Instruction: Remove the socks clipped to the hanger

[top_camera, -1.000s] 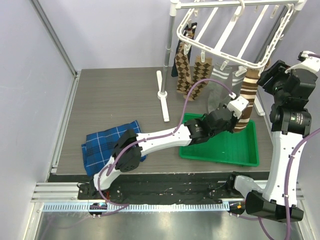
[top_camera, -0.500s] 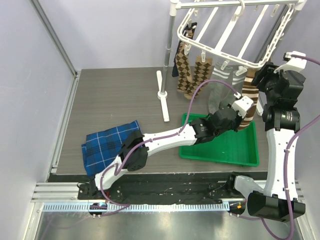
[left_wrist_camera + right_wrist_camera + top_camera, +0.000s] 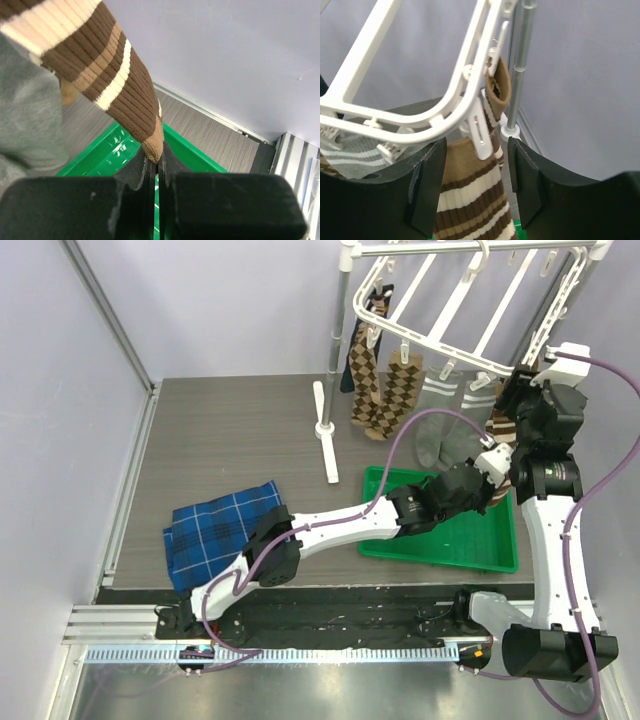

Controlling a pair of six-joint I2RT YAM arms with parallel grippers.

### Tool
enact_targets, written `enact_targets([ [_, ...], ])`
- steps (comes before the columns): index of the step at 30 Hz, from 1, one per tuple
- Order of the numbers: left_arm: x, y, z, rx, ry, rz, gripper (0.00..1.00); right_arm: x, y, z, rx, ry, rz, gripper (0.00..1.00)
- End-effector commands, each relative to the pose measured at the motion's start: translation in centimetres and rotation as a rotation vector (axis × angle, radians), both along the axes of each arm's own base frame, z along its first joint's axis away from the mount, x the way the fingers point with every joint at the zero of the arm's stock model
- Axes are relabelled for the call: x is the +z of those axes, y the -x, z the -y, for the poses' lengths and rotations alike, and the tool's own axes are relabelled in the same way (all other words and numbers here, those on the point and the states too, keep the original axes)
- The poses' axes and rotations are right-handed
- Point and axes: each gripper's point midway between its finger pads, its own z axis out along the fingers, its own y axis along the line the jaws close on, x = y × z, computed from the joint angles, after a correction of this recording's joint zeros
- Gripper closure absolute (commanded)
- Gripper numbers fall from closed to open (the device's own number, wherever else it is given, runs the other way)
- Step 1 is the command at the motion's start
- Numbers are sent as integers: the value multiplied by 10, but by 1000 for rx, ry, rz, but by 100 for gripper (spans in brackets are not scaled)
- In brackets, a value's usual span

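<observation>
From the white hanger (image 3: 450,305) hang brown argyle socks (image 3: 385,390), grey banded socks (image 3: 450,430) and a brown sock with cream stripes (image 3: 500,425). My left gripper (image 3: 497,482) is shut on the toe of that striped sock (image 3: 107,70) and holds it over the green tray (image 3: 102,157). In the right wrist view the white clip (image 3: 481,129) at the hanger's corner (image 3: 420,120) grips the striped sock's cuff (image 3: 470,200). My right gripper (image 3: 476,182) is open and straddles clip and sock, with gaps on both sides.
The metal pole stand (image 3: 340,330) rises left of the socks, its white foot (image 3: 325,435) on the table. A second pole (image 3: 520,65) stands just behind the clip. A folded blue plaid cloth (image 3: 215,530) lies at the front left. The tray's rim (image 3: 440,562) lies under my left arm.
My left gripper has carried the striped sock's toe to the right. My right gripper has moved left to the clip at the hanger's corner. The hanger has swung slightly.
</observation>
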Motion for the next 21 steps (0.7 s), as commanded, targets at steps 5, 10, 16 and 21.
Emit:
enact_targets([
  [5,24,2,-3,5,42,17,100,25,-2,0,-86,-59,-30,39],
  [10,43,1,-31,3,63,-40,100,37,11,-26,37,-142,-95,36],
  [16,59,-17,-97,9,127,-154,100,39,22,-37,129,-251,-128,36],
  [21,88,-35,-155,29,202,-227,100,36,15,-47,311,-382,-150,38],
])
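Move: My left hand already pinches the toe of the brown striped sock; the sock clip that holds its cuff is about 13 cm ahead of this hand, level with it sideways and some 15 cm above. The nearer grey sock hangs roughly 12 cm ahead and 4 cm left, the green tray's middle some 5 cm left and 20 cm below. From my open right hand the clip is 3 cm ahead and 2 cm up, sideways level; the second brown sock hangs about 10 cm ahead, 2 cm right. I keep the sock toe shut in my left fingers, dip about 3 cm, then swing fast some 12 cm left with a little forward, rising again and rolling about 10 degrees, hauling the toe sideways over the tray. My right hand nudges forward about 1 cm at the clip, then draws back 3 cm, left and slightly up, fingers tipping down and rolling but staying open. ##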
